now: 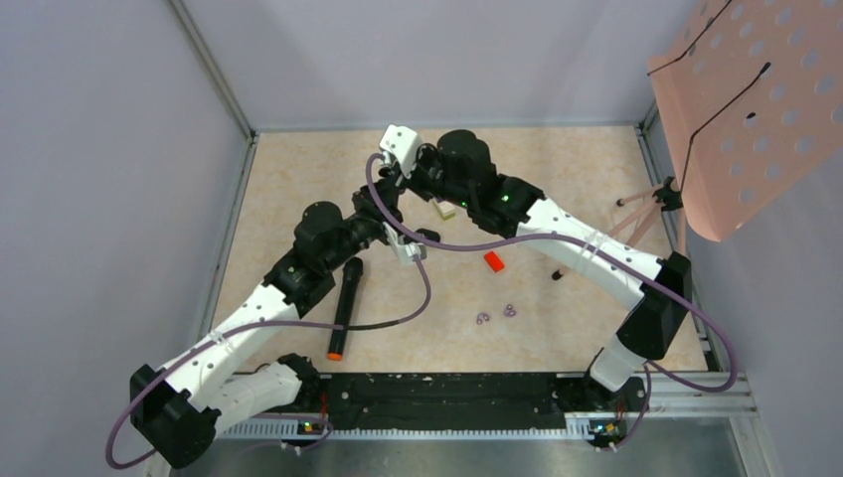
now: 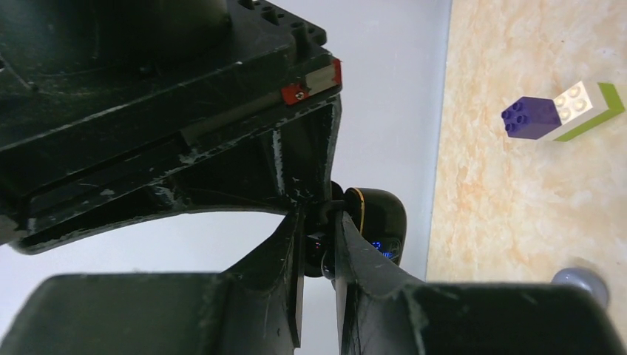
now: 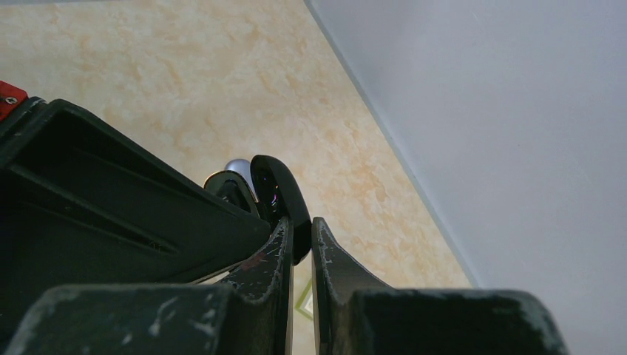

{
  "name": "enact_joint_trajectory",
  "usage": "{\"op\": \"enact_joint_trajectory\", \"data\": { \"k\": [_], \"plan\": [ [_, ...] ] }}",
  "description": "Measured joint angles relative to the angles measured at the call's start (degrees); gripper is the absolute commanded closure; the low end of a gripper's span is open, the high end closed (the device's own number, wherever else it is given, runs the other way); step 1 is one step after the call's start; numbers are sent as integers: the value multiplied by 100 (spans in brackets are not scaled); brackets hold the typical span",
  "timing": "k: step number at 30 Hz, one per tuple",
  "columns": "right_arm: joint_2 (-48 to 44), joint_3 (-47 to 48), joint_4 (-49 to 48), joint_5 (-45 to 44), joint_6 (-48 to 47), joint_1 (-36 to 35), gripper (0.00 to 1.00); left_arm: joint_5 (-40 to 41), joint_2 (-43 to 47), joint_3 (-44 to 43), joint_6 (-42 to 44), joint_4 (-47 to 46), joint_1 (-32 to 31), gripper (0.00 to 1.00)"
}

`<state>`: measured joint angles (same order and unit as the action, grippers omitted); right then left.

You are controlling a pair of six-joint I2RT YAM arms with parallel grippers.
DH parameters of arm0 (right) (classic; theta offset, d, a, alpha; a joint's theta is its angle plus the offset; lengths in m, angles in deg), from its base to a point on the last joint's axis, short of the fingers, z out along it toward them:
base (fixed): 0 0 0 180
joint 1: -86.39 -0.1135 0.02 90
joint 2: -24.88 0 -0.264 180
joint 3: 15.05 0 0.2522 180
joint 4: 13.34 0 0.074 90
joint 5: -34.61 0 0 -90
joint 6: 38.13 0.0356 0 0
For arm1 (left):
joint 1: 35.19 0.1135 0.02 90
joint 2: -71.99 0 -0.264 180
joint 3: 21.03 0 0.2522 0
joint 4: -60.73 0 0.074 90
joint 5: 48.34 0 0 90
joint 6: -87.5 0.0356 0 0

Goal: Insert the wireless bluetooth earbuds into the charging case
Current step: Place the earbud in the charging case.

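The left wrist view shows my left gripper (image 2: 319,248) shut on a small black earbud (image 2: 318,250) with a tiny red light. Right behind it is the glossy black charging case (image 2: 377,220), gold-rimmed with blue lights. The earbud touches the case. In the right wrist view my right gripper (image 3: 299,240) is shut on the edge of the charging case (image 3: 277,194). From above, the left gripper (image 1: 393,211) and right gripper (image 1: 410,184) meet above the middle of the table. The arms hide the case and earbud there.
On the table lie a black microphone with an orange end (image 1: 343,306), a red block (image 1: 494,261), a small brick stack (image 2: 562,112) and two pale purple rings (image 1: 496,314). A pink perforated board on a tripod (image 1: 756,109) stands at the right.
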<state>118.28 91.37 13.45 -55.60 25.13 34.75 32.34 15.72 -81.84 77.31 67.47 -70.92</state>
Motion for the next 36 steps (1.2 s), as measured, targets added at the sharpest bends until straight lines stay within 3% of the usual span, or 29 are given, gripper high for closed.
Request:
{"op": "enact_joint_trajectory", "data": {
  "k": [4, 5, 8, 11, 22, 31, 33, 36],
  "plan": [
    [0, -2, 37, 31, 37, 0, 100, -15, 7, -9, 7, 138, 0, 91],
    [0, 0, 44, 35, 42, 0, 100, -24, 15, -9, 15, 151, 0, 87],
    [0, -2, 26, 44, 79, -2, 100, -26, 39, -9, 44, 153, 0, 56],
    [0, -2, 28, 0, 81, 0, 100, -52, 66, -9, 103, 155, 0, 44],
    [0, -2, -46, -35, 85, 2, 100, -114, 177, -9, -31, 385, -2, 39],
    [-7, -52, -87, -61, 85, 44, 100, -61, 695, -7, -372, 409, -2, 12],
    [-20, -146, -105, -61, 90, 90, 100, 28, 916, -76, -754, 463, -2, 7],
    [-46, -289, -92, -57, 114, 232, 100, 330, 903, -730, -2035, 1056, 11, 5]
  ]
}}
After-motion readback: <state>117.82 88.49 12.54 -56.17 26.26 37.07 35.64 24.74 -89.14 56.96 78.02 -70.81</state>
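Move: The open charging case sits right at the left fingertips, its middle about 2 cm ahead, 2 cm to the right and 2 cm below, with the last earbud still at those tips. On the table some 31 cm beneath the left hand, a black oval case lies about 8 cm ahead and 6 cm right, the toy blocks 17 cm ahead and 10 cm right. From the right hand, which grips its lid, the charging case's middle is about 1 cm ahead, 2 cm left and 2 cm below. The left hand first stays almost in place at the charging case, easing back about 1 cm while its fingers open and let go of the earbud, then it pulls away faster, up and back to the left by some 7 cm in all, spreading nearly wide open and turning about 20 degrees. The right hand keeps its pinch on the case's lid, holding still through the release and only at the end starting to carry the case a couple of centimetres down, to the right and forward. ##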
